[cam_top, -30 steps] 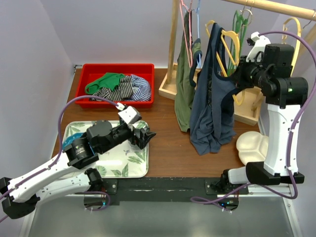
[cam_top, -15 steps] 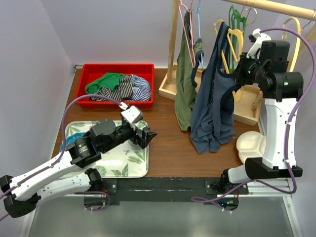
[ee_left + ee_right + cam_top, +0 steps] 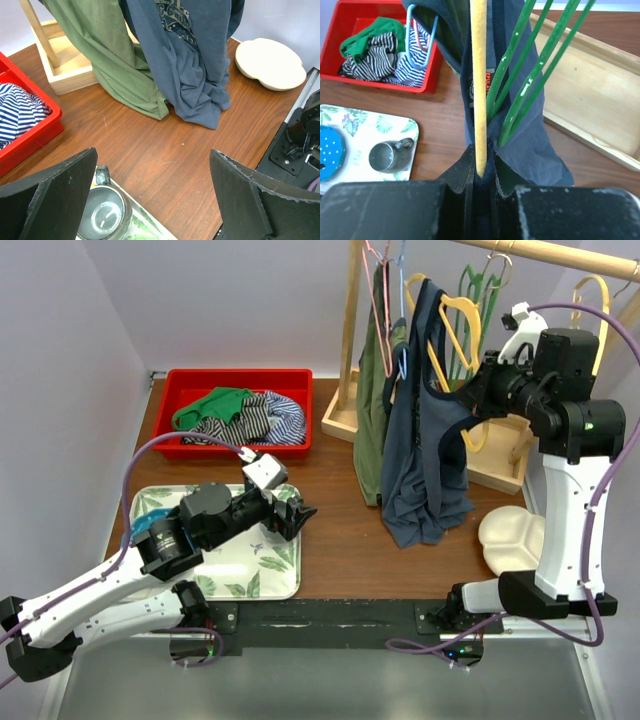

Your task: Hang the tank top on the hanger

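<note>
The navy-blue tank top (image 3: 425, 440) hangs draped over the mustard-yellow hanger (image 3: 465, 325) in front of the wooden rack, its hem bunched on the table. Its pale chest print shows in the left wrist view (image 3: 177, 22). My right gripper (image 3: 472, 398) is shut on the navy cloth only, beside the hanger's bar (image 3: 479, 75). My left gripper (image 3: 290, 515) hovers over the patterned tray, wide open and holding nothing (image 3: 152, 195), well left of the tank top (image 3: 185, 65).
An olive-green tank top (image 3: 370, 440) hangs just left of the navy one. Green hangers (image 3: 530, 65) press against the cloth. A red bin (image 3: 240, 378) of clothes stands at back left. A leaf-print tray (image 3: 280, 580) holds a metal cup (image 3: 102, 215). A white dish (image 3: 510, 535) lies at right.
My right gripper has pulled the hanger and tank top a little to the left, towards the olive top. The left arm has barely moved.
</note>
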`<act>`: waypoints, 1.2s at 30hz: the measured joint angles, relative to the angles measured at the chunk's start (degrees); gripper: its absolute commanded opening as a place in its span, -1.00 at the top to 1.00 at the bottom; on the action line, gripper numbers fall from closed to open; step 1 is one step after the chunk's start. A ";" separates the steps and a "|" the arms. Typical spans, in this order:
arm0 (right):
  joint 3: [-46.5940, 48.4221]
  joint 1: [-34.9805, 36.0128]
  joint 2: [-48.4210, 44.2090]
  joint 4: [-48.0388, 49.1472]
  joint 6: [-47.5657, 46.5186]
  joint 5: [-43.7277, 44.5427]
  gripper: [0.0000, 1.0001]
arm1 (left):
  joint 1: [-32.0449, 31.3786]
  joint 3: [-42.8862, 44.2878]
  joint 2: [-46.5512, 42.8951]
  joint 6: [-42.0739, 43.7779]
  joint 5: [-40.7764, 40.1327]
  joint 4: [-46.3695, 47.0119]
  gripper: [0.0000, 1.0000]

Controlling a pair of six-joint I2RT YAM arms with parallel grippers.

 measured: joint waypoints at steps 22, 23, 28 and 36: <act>-6.47 0.74 -8.26 1.68 1.97 -4.74 1.00 | 0.00 1.57 3.67 -0.04 1.07 1.29 -1.00; -8.11 0.74 -9.73 1.79 1.95 -4.76 1.00 | 0.00 1.57 3.61 -0.04 1.09 1.29 -1.00; -15.63 0.76 -15.69 2.05 1.49 -4.13 1.00 | 0.00 1.60 2.80 -0.07 1.11 1.29 -1.00; -19.43 0.74 -16.13 2.38 1.49 -2.08 1.00 | 0.00 1.73 2.43 -0.39 1.42 1.27 -1.00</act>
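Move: The right hand keeps the yellow hanger's end with the blue tank top; the rack's wooden rail, where its hook is to go, lies about 15 cm ahead and 15 cm above, straight on. Green hangers hang some 14 cm ahead, level sideways and roughly 3 cm higher; the olive tank top's middle is about 8 cm ahead, 15 cm left and 12 cm below. From the left hand the rail spot is roughly 30 cm ahead, 28 cm right and 28 cm up. Still gripping hanger and shirt, the right hand edges 2 cm left, then backs 8 cm off the rail, sinking. ##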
